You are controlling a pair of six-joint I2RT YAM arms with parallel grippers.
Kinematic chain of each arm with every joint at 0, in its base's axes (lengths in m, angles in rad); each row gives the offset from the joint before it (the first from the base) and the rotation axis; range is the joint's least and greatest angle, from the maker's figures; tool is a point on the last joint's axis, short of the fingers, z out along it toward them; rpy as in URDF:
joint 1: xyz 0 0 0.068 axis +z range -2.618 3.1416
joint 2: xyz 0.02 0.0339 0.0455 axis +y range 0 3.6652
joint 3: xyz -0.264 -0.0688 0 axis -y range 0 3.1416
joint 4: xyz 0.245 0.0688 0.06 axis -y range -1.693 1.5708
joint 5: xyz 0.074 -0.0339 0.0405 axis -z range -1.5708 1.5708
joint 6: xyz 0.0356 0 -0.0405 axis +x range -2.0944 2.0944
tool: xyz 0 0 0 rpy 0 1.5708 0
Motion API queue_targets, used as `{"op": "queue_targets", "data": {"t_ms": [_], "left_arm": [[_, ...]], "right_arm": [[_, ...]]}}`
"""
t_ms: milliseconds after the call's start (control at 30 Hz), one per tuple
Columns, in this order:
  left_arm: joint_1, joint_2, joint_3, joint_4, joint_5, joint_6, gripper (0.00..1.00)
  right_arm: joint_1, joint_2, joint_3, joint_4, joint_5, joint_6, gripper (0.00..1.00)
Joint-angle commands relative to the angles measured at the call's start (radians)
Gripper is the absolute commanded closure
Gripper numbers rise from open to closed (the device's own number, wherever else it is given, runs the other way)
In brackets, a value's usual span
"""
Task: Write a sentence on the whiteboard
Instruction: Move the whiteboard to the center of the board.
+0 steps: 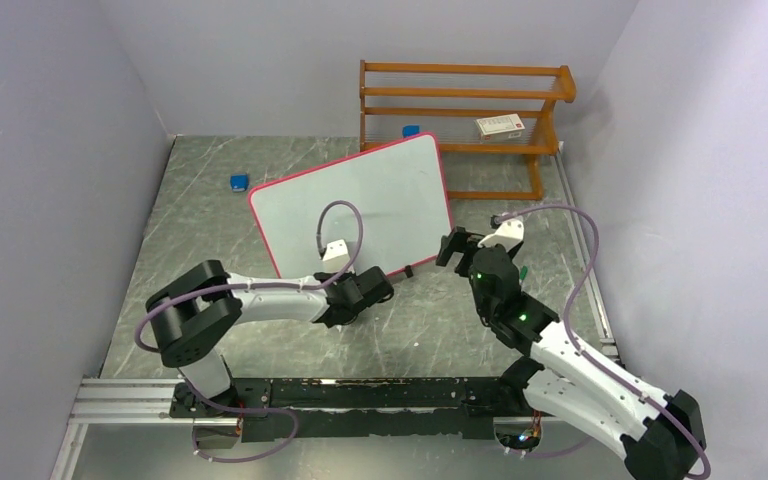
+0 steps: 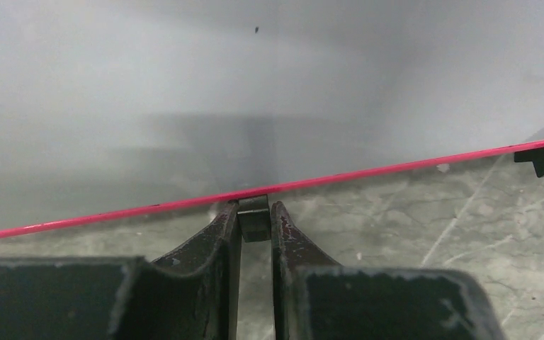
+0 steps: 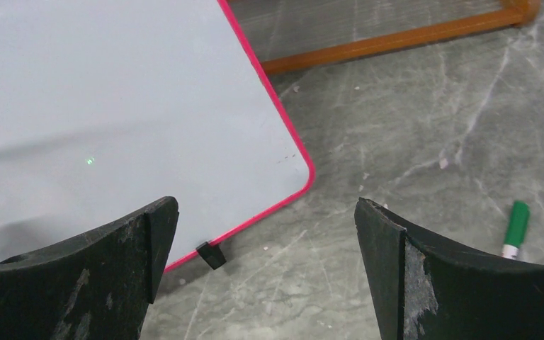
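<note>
The whiteboard (image 1: 360,205) lies on the table, white with a thin pink-red frame and nothing written on it. My left gripper (image 1: 388,287) sits at its near edge. In the left wrist view the left gripper (image 2: 255,209) is shut on a small black foot (image 2: 255,221) under the pink frame of the whiteboard (image 2: 255,92). My right gripper (image 1: 450,246) hovers open by the board's near right corner. In the right wrist view the right gripper (image 3: 265,212) holds nothing, above the corner of the whiteboard (image 3: 113,106) and another black foot (image 3: 211,253).
A green marker (image 3: 516,230) lies on the grey table right of the board. A wooden rack (image 1: 460,110) stands behind the board, with a white box (image 1: 500,125) on its shelf. Two small blue blocks (image 1: 239,182) (image 1: 411,130) lie farther back. Walls close both sides.
</note>
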Motion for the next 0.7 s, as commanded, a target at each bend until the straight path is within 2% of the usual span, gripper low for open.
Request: {"op": "queue_targets", "data": {"t_ms": [0,233,533,667], "left_arm": [[-0.050,0.076,0.056,-0.011,0.095,-0.031,0.95],[-0.100,0.132,0.147,-0.044,0.084,-0.038,0.95],[-0.138,0.132,0.159,-0.079,0.084,-0.073,0.94],[-0.145,0.118,0.178,-0.095,0.069,-0.068,0.79]], "right_arm": [[-0.002,-0.057,0.030,-0.113,0.064,0.034,0.00],[-0.001,-0.090,0.042,-0.140,0.069,0.044,0.00],[-0.001,-0.102,0.051,-0.166,0.069,0.052,0.00],[-0.002,-0.107,0.064,-0.180,0.071,0.046,0.00]]}}
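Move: The left hand already pinches the black foot on the whiteboard's near edge, low over the table; the whiteboard's middle is roughly 13 cm ahead and 1 cm right of it, some 6 cm higher. The board's other black foot sits about 12 cm right and 4 cm farther out. The wooden shelf's middle is about 27 cm ahead, 23 cm right; the blue block about 25 cm ahead, 25 cm left. From the right hand, the whiteboard's middle lies about 23 cm left, 8 cm ahead and 11 cm below. Rightward, level and low, the left hand drags the whiteboard by its black foot about 5 cm towards the middle of the table. Past the halfway point it slows and also draws back some 2 cm, turning slightly clockwise, the pinch kept throughout. The open, empty right hand eases back and to its right a couple of centimetres. ##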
